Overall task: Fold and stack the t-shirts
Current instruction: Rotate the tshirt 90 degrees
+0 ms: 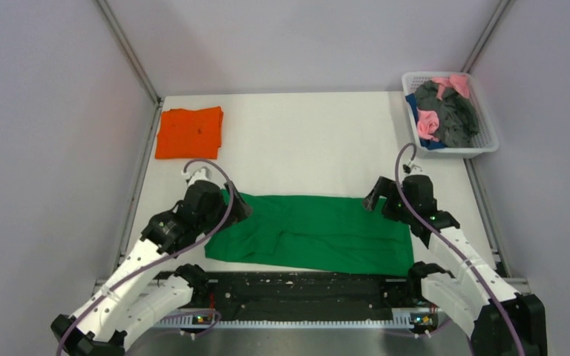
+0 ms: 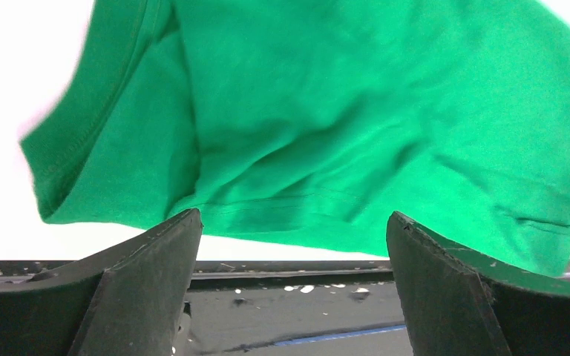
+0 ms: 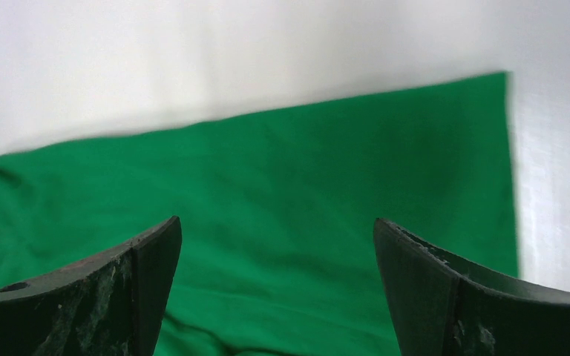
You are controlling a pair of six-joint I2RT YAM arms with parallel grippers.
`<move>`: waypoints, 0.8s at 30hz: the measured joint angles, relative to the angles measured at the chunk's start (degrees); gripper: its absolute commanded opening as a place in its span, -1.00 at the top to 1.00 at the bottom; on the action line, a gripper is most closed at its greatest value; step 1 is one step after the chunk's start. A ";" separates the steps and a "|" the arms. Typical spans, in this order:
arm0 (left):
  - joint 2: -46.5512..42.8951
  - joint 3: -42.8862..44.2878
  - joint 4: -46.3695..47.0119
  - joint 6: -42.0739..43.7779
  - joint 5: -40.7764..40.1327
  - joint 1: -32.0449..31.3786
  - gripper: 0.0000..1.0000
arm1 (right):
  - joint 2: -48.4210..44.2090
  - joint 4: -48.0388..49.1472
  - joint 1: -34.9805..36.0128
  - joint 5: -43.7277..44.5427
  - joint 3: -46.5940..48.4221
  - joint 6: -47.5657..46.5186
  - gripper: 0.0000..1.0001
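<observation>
The green t-shirt point(image 1: 319, 231) lies folded into a long band across the near middle of the table. It fills the left wrist view point(image 2: 341, 119) and the right wrist view point(image 3: 282, 215). The orange t-shirt point(image 1: 189, 131) lies folded at the far left. My left gripper point(image 1: 239, 208) is open over the band's left end, holding nothing. My right gripper point(image 1: 375, 199) is open over the band's far right corner, also empty. In the left wrist view my gripper point(image 2: 293, 230) has its jaws wide apart; in the right wrist view my gripper point(image 3: 277, 233) does too.
A white basket point(image 1: 487, 144) at the far right corner holds pink, dark grey and blue garments. A black strip point(image 1: 304, 285) runs along the table's near edge. Metal rails frame the table's left and right sides.
</observation>
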 measured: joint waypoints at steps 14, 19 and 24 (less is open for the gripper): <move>34.60 0.44 21.59 4.09 8.11 0.63 -0.98 | 12.98 11.85 0.26 -16.26 -2.93 -0.79 -0.97; 45.27 8.04 23.78 5.73 9.86 4.17 -0.98 | 14.01 13.66 0.26 -18.18 -3.04 -2.40 -0.97; 60.24 23.67 25.49 7.52 13.16 7.74 -0.98 | 14.01 14.19 0.57 -19.43 -3.34 -2.69 -0.97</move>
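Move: The patch of green t-shirt I want lies about 5 cm ahead of my left hand, 5 cm to its right and 9 cm below; the folded orange shirt is some 36 cm ahead of that hand and 24 cm to its left. From my right hand, the middle of the green t-shirt is about 26 cm to the left, 7 cm back and 3 cm down. The laundry basket stands roughly 38 cm ahead of my right hand and 28 cm to its right. With my left fingers wide open, I arc up and forward, come down to the right onto the left part of the green t-shirt, then push the cloth forward about 12 cm and slightly right along the table. Meanwhile my right hand, also open, slides left some 5 cm while sinking onto the shirt's right part, turns about 15 degrees counter-clockwise and stays there, pressing down on it. ##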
